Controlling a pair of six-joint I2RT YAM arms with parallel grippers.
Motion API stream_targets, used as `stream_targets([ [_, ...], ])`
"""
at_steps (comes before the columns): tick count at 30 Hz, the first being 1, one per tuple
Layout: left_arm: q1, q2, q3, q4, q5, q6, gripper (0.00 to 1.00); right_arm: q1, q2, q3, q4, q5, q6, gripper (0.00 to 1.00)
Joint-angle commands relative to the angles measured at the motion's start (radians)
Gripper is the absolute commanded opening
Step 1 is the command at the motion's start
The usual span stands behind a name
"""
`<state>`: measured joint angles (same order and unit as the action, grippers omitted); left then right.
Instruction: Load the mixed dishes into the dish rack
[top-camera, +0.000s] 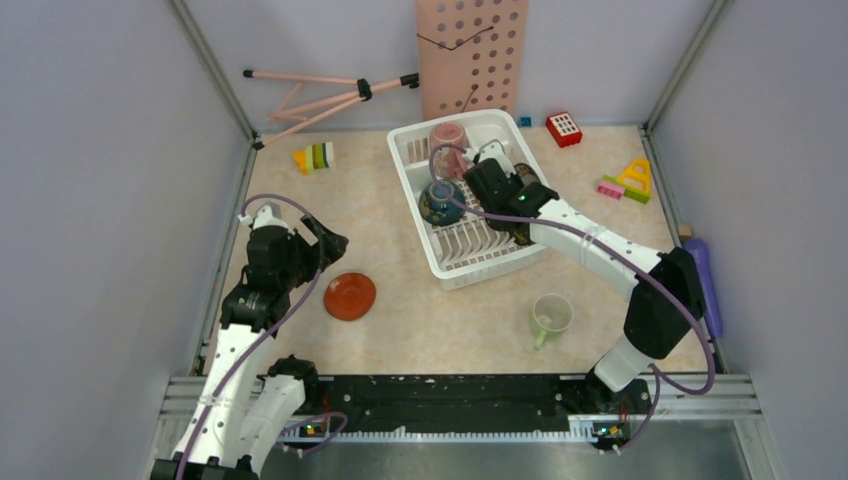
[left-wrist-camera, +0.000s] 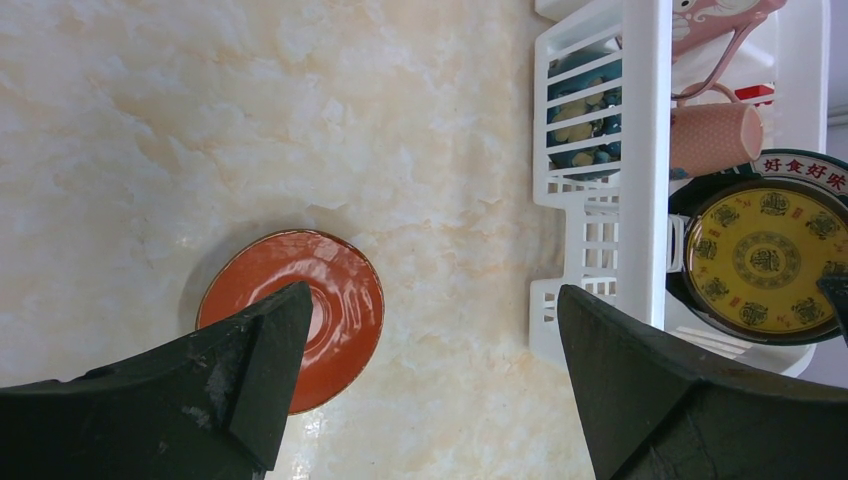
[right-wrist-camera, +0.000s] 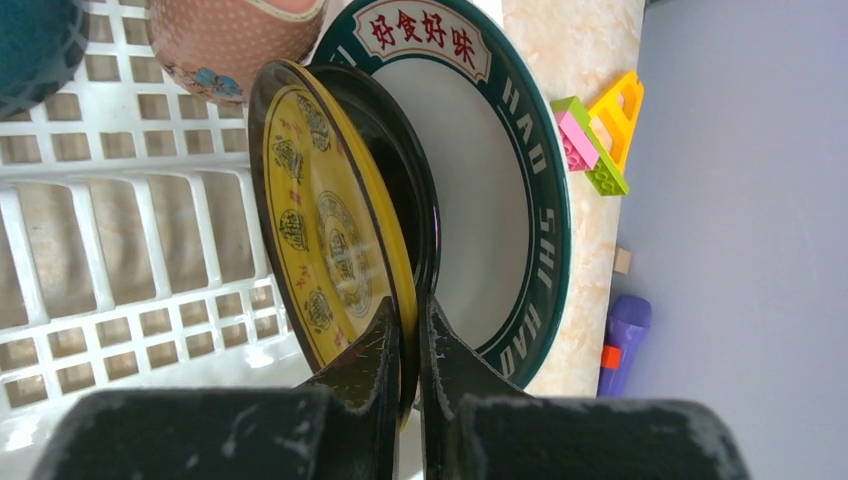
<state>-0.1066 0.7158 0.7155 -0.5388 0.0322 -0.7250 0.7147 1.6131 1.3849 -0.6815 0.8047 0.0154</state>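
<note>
The white dish rack holds a pink mug and a blue bowl. Inside it, my right gripper is shut on the rim of a black plate with a yellow patterned face, held on edge. Just behind it leans the white plate with a lettered rim. An orange-red saucer lies on the table left of the rack. My left gripper hangs open above the table, one finger over the saucer. A pale green mug stands in front of the rack.
Toy blocks sit at the back left, back right and right. A purple bottle lies along the right wall. A pink pegboard and a folded tripod lean at the back.
</note>
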Motion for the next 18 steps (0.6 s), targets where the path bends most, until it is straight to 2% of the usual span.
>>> stream_targets([
  [1, -0.001, -0.003, -0.004, 0.035, 0.007, -0.003, 0.97, -0.023, 0.012, -0.007, 0.032, -0.022, 0.004, 0.00],
  [14, -0.001, 0.003, -0.009, 0.037, 0.006, -0.009, 0.97, -0.047, 0.053, -0.013, 0.019, -0.134, 0.027, 0.00],
  [16, -0.001, 0.003, -0.009, 0.035, 0.003, -0.008, 0.97, -0.047, 0.053, -0.005, 0.008, -0.124, 0.030, 0.24],
  [18, -0.001, 0.005, -0.008, 0.035, 0.002, -0.009, 0.97, -0.047, 0.048, 0.003, -0.002, -0.112, 0.034, 0.41],
])
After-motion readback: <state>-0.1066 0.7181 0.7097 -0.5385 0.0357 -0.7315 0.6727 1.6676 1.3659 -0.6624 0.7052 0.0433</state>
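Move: The slot for the yellow plate, held in the right fingers by its near rim, lies about 4 cm ahead, 2 cm left and 8 cm below. Next to that slot, the black plate stands some 5 cm ahead of the hand and level sideways; the green-rimmed plate is 6 cm ahead, 4 cm right. The pink dotted mug sits 13 cm ahead, 6 cm left. From the left hand the slot is roughly 10 cm ahead, 36 cm right and 8 cm lower. Lower the right hand about 3.5 cm almost straight down, tipping the fingers some 5 degrees further downward, so the upright yellow plate you still pinch sinks beside the black plate. Right at the end of the descent, start opening the fingers, to roughly a quarter, to free its rim. ##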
